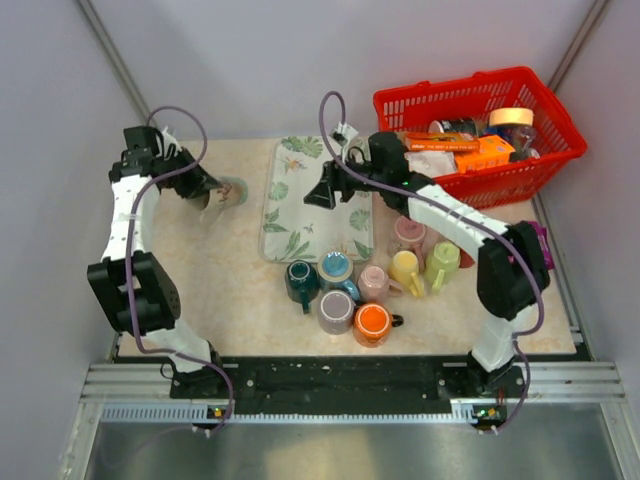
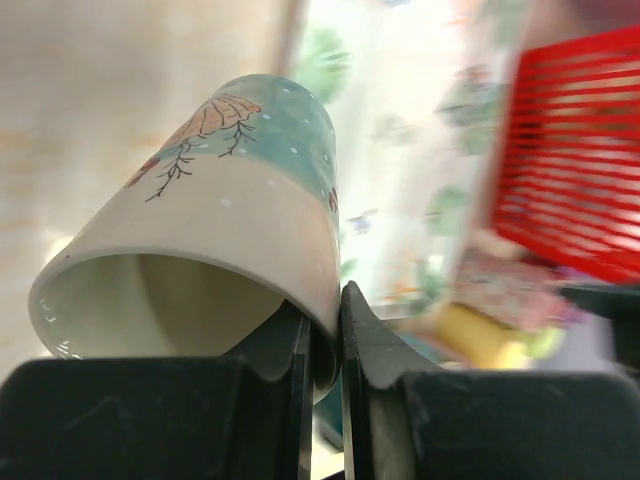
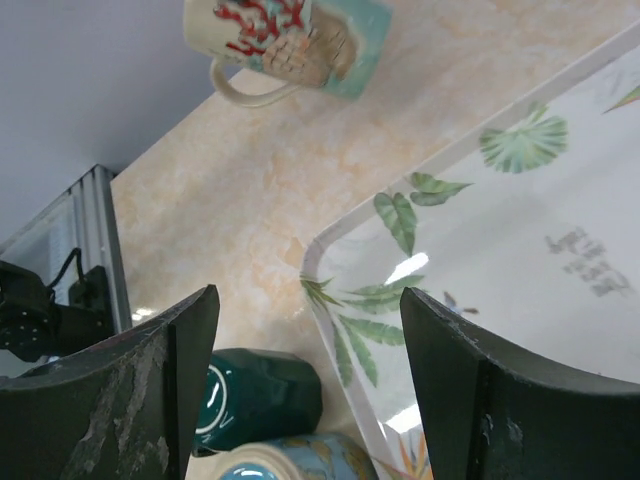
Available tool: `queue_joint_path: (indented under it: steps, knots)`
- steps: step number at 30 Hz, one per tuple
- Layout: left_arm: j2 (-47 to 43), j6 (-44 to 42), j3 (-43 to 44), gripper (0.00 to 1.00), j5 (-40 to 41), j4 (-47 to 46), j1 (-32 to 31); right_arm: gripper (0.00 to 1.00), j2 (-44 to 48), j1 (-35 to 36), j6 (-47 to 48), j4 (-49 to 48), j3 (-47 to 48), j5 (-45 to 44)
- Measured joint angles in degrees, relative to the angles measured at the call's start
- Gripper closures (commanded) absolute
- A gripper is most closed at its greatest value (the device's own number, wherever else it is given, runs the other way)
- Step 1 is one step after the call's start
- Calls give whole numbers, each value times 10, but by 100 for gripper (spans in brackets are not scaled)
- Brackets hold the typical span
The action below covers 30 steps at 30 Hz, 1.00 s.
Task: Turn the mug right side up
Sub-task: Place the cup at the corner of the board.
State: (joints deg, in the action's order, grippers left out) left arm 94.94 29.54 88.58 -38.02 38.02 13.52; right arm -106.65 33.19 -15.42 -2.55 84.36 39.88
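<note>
The mug (image 2: 220, 190) is cream at the mouth and teal at the base, with a coral and shell print. My left gripper (image 2: 325, 330) is shut on its rim, one finger inside the mouth and one outside. From above, the mug (image 1: 229, 192) is held sideways above the left of the table, base pointing right toward the tray, with my left gripper (image 1: 207, 190) at its mouth. The right wrist view catches the mug (image 3: 290, 40) and its handle at the top. My right gripper (image 3: 308, 300) is open and holds nothing; it hangs over the tray's middle.
A leaf-print tray (image 1: 300, 215) lies in the middle. Several mugs (image 1: 355, 285) cluster in front of it, a dark green one (image 3: 255, 395) nearest the tray's corner. A red basket (image 1: 540, 160) full of items stands at the back right.
</note>
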Motion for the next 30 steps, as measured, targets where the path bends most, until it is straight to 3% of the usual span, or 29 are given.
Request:
queue_joint_path:
  steps: [5, 14, 16, 19, 24, 30]
  knots:
    - [32, -146, 45, 100, 158, 169, 4, 26, 76, -3, 70, 47, -22, -40]
    - [124, -238, 100, 98, 271, 262, -13, 27, 100, -3, 172, 109, -69, -130]
    - [132, -250, 113, 88, 283, 263, -20, 27, 100, -3, 181, 120, -78, -139]
    - [148, -261, 132, 65, 291, 262, -29, 27, 101, -3, 191, 126, -82, -147]
    - [167, -275, 160, 42, 291, 262, -38, 27, 101, -3, 199, 128, -82, -154]
    - [167, -295, 197, 36, 272, 273, -44, 27, 113, -3, 208, 134, -98, -161]
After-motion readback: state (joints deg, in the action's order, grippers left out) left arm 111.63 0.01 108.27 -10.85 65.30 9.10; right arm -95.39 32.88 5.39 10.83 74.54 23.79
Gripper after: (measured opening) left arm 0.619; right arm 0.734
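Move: The left hand still pinches the tipped mug by its rim; the bare table spot it is bound for lies about 4 cm back, 6 cm left and 20 cm below. The tray's middle is some 20 cm to the hand's right and 3 cm back, the dark green mug about 16 cm right and 20 cm back. From the empty right hand that spot is roughly 25 cm left, 3 cm back, 19 cm down. Left hand lowers mug some 10 cm and leftward, tilting it upright, then opens; right hand retreats rightward. ##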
